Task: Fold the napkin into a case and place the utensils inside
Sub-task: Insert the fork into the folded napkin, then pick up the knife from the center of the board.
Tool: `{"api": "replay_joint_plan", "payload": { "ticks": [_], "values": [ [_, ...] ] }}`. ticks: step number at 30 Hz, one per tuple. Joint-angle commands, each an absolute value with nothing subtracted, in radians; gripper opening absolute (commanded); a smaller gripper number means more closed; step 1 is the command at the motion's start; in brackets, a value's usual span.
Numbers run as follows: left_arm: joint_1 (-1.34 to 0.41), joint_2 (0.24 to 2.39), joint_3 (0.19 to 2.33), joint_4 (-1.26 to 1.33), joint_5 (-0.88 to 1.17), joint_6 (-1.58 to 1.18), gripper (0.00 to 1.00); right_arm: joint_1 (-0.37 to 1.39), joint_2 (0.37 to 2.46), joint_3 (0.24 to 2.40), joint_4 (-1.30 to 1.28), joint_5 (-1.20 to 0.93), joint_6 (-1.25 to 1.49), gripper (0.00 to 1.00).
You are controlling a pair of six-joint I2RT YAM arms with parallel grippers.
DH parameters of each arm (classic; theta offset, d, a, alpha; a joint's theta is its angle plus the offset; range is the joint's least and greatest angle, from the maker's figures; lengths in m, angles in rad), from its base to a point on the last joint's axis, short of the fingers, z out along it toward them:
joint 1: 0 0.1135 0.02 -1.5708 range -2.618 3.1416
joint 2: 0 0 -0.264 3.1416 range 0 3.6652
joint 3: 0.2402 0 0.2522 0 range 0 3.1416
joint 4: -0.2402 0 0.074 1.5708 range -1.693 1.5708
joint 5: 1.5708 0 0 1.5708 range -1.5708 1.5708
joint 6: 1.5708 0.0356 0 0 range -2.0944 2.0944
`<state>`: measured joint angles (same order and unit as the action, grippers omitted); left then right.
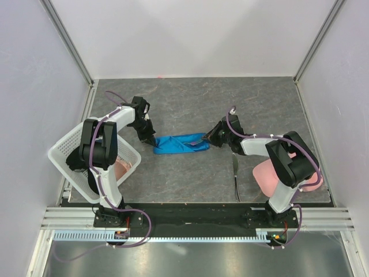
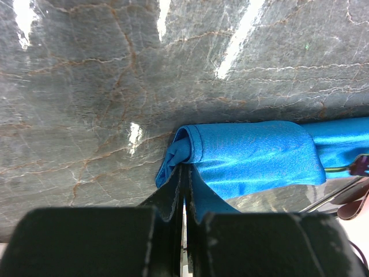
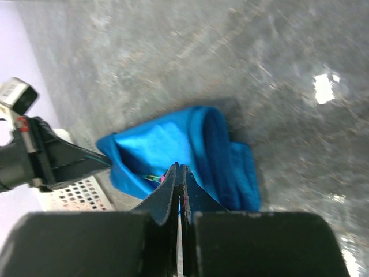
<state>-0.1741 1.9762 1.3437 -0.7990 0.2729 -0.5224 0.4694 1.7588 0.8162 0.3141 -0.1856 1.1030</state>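
The bright blue napkin lies in the middle of the table as a narrow folded case. My left gripper is shut on its bunched left end, fingertips pinching the cloth. My right gripper is at the case's right end, shut on the slim iridescent fork, whose front part is hidden among the blue folds. In the left wrist view a bit of the fork shows at the far right. The knife lies flat on the table near the right arm, apart from the napkin.
A white mesh basket stands tilted at the left by the left arm, with something pale pink inside. A pale pink cloth lies at the right beside the right arm's base. White walls enclose the table.
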Motion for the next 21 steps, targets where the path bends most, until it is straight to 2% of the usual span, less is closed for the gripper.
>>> {"api": "replay_joint_plan", "payload": {
  "ticks": [1, 5, 8, 9, 12, 16, 18, 21],
  "values": [
    [-0.179, 1.951, 1.325, -0.79, 0.276, -0.511, 0.02, 0.48, 1.732, 0.796, 0.298, -0.198, 1.074, 0.0],
    [-0.179, 1.947, 1.325, -0.792, 0.276, -0.512, 0.02, 0.485, 1.744, 0.834, 0.233, -0.206, 1.043, 0.02],
    [-0.179, 1.934, 1.333, -0.79, 0.282, -0.503, 0.02, 0.488, 1.733, 0.879, 0.141, -0.209, 0.991, 0.21],
    [-0.179, 1.927, 1.336, -0.79, 0.278, -0.499, 0.02, 0.488, 1.726, 0.893, 0.108, -0.201, 0.979, 0.35],
    [-0.179, 1.89, 1.354, -0.798, 0.278, -0.483, 0.09, 0.486, 1.689, 1.007, -0.14, -0.172, 0.876, 0.51],
    [-0.179, 1.847, 1.39, -0.827, 0.311, -0.471, 0.23, 0.471, 1.623, 1.129, -0.513, -0.103, 0.697, 0.61],
    [-0.179, 1.82, 1.404, -0.844, 0.327, -0.469, 0.25, 0.462, 1.605, 1.187, -0.642, -0.065, 0.641, 0.68],
    [-0.186, 1.775, 1.402, -0.85, 0.365, -0.465, 0.28, 0.453, 1.585, 1.18, -0.833, -0.006, 0.581, 0.72]
  ]
}}
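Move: My right fingers hold the fork near its tines; the fork's middle lies about 7 cm to their left and 2 cm back, the handle under the flap. The folded napkin's middle is some 10 cm left, 3 cm back and 4 cm below this hand; the knife about 13 cm right and 17 cm back. My left hand pinches the napkin's left end, its middle about 11 cm to the right and 1 cm ahead. I bring the fork's head back towards me and down, roughly 2 cm each, onto the open right part of the napkin, then open my right fingers wide, let go and rise some 6 cm while backing off to the right, rolling the wrist about 25 degrees. My left hand, still until then, opens slightly, releases the napkin's left end and lifts about 4 cm. ##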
